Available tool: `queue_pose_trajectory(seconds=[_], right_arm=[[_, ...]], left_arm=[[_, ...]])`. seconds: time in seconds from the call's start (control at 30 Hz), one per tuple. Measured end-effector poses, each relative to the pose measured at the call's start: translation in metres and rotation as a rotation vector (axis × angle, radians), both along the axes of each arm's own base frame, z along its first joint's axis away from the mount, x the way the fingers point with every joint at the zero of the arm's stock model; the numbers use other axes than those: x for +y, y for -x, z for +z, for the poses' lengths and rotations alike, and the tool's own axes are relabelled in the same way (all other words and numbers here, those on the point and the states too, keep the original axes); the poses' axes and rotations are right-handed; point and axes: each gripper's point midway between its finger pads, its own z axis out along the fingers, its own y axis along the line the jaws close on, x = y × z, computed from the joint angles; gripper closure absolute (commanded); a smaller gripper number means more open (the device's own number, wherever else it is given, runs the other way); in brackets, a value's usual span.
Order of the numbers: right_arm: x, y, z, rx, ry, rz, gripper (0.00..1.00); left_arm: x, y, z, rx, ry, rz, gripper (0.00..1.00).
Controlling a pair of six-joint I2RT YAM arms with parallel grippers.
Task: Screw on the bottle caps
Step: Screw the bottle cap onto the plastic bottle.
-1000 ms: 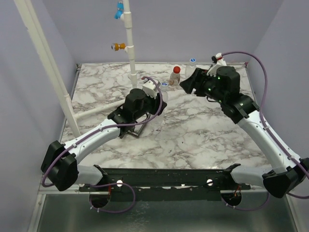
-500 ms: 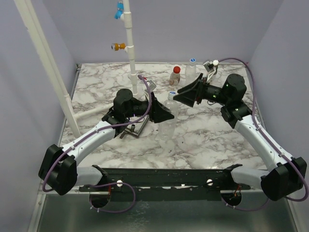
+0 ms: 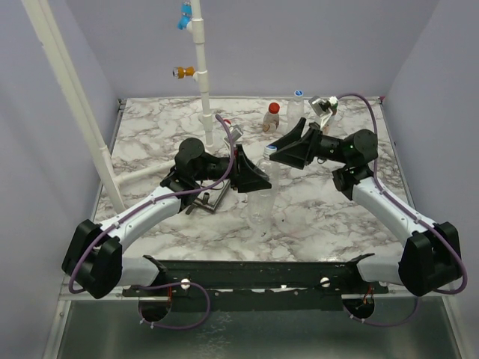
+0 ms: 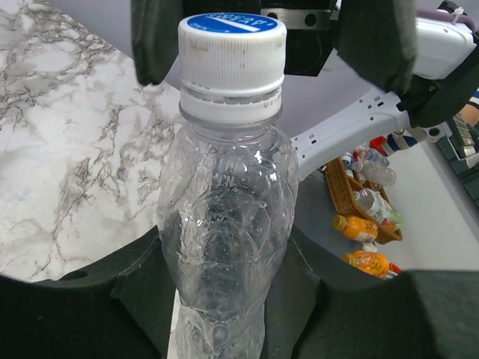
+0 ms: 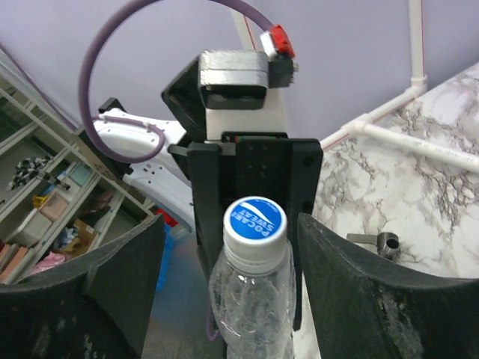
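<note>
A clear bottle stands upright above the table's middle, my left gripper shut on its body. In the left wrist view the bottle fills the frame between my fingers, its white-and-blue cap seated on the neck. My right gripper reaches in from the right, open, its jaws standing either side of the cap with a gap on each side. At the back stand a red-capped bottle with a reddish label and a white-and-blue-capped bottle.
A white upright pipe with an orange fitting and a blue fitting rises at the back. A slanted white pipe runs along the left. A small metal part lies under the left arm.
The left gripper has risen from the table with the bottle and holds it upright. The right gripper has swung left from the back bottles and now straddles the cap.
</note>
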Motion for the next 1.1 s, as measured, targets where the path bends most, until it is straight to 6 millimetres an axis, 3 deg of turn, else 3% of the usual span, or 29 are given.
queue_pose_trajectory(seconds=[0.27,0.4,0.73,0.87,1.0,1.1], right_arm=[[-0.001,0.005,0.012,-0.007,-0.046,0.021,0.38],[-0.001,0.005,0.011,0.0,-0.046,0.021,0.48],[-0.002,0.003,0.002,0.025,-0.006,0.004,0.51],[-0.001,0.002,-0.004,0.039,0.015,0.001,0.63],[-0.001,-0.001,-0.008,0.053,0.035,-0.002,0.85],[-0.001,-0.002,-0.01,0.043,0.052,-0.01,0.95]], left_arm=[[-0.001,0.003,0.0,0.008,0.009,-0.029,1.0],[-0.002,0.004,0.0,0.009,0.01,-0.039,1.0],[-0.003,0.006,-0.004,0.024,0.005,-0.061,1.0],[-0.004,0.006,-0.008,0.032,-0.001,-0.069,1.0],[-0.004,0.007,-0.008,0.034,-0.002,-0.082,1.0],[-0.003,0.008,-0.008,0.036,-0.001,-0.085,1.0]])
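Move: The blue-topped cap already sits on the bottle in the left hand, between the right hand's open fingers, about 1 cm ahead of their midpoint and 1 cm lower. From the left hand the cap is some 8 cm up, 1 cm ahead and 1 cm right. The standing red-capped bottle is about 30 cm ahead of the right hand, level sideways and 28 cm down; the standing blue-capped bottle is equally far ahead, 9 cm right and 25 cm down. The right hand rises about 1 cm, sinks some 2 cm and pinches the cap; the left keeps the bottle. ##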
